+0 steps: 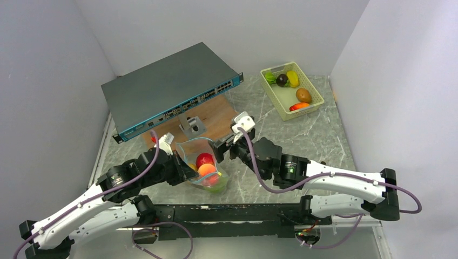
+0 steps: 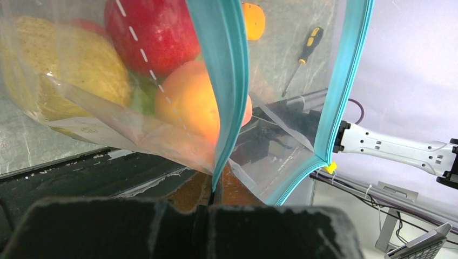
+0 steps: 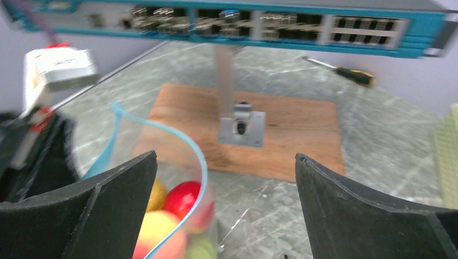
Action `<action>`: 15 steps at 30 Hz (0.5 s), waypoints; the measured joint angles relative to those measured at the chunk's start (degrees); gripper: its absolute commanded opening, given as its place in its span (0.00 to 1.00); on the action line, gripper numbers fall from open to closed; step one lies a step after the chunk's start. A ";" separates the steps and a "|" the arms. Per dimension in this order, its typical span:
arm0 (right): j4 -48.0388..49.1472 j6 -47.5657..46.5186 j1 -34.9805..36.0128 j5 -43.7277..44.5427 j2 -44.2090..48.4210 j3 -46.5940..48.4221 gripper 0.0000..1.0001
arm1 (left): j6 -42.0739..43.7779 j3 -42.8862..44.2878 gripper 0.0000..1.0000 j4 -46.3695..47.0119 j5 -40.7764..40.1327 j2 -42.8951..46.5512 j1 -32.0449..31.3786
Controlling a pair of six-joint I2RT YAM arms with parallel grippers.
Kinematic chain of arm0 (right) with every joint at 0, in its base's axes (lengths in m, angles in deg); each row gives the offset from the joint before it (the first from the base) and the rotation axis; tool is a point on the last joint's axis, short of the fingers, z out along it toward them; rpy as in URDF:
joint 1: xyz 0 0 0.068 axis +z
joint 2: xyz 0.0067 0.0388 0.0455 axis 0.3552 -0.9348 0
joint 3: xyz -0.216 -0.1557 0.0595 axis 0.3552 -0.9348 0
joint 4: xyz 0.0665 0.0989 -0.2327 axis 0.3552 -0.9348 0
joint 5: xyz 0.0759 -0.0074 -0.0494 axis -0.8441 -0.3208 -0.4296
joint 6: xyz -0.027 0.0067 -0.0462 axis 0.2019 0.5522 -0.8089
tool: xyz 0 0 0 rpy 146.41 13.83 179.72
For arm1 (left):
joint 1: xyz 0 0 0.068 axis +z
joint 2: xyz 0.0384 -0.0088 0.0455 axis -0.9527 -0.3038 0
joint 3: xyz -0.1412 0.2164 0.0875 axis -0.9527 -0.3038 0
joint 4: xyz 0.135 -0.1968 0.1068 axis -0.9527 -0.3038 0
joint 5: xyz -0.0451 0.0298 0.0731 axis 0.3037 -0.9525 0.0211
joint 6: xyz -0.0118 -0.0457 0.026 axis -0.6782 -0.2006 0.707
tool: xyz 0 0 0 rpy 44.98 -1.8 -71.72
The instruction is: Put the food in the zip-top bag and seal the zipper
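Observation:
The clear zip-top bag [image 1: 201,148] stands open between my two arms. Inside it lie a red apple [image 1: 204,159], a peach [image 1: 207,170], a lemon [image 2: 70,65] and something green [image 1: 217,186]. My left gripper [image 2: 216,194] is shut on the teal zipper [image 2: 221,81] at one end of the mouth. The other side of the zipper [image 2: 345,81] curves away, so the mouth gapes. My right gripper [image 3: 225,156] is open just right of the bag. The zipper rim [image 3: 189,145] runs beside its left finger [image 3: 108,210], and nothing is between the fingers.
A pale green basket [image 1: 313,89] holding several more toy foods sits at the back right. A grey network switch [image 1: 167,89] lies at the back, over a wooden board [image 1: 216,121] with a metal bracket [image 1: 193,127]. A screwdriver [image 3: 345,70] lies behind the board.

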 measured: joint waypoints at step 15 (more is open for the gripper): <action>5.66 11.23 -22.51 17.77 0.59 -6.91 1.00 | 0.00 0.00 0.00 -0.17 0.00 -0.15 0.00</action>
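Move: The green food basket stands about 34 cm ahead of the right hand, 30 cm to its right and 28 cm below it. In the basket, the red-orange pepper lies some 26 cm ahead and 32 cm right, the brown fruit 32 cm ahead and 35 cm right, the eggplant 41 cm ahead and 25 cm right. The open bag is about 8 cm left and 4 cm back of this hand. From the left hand the basket is roughly 41 cm ahead and 43 cm right. Swing the empty right gripper away from the bag towards the food basket, about 14 cm to the right and 12 cm forward, gathering speed and sinking slightly only in the later part. Turn it some 40 degrees clockwise on the way so that the fingers come to point forward, and keep them wide open. Hold the left gripper still, shut on the bag's rim. ##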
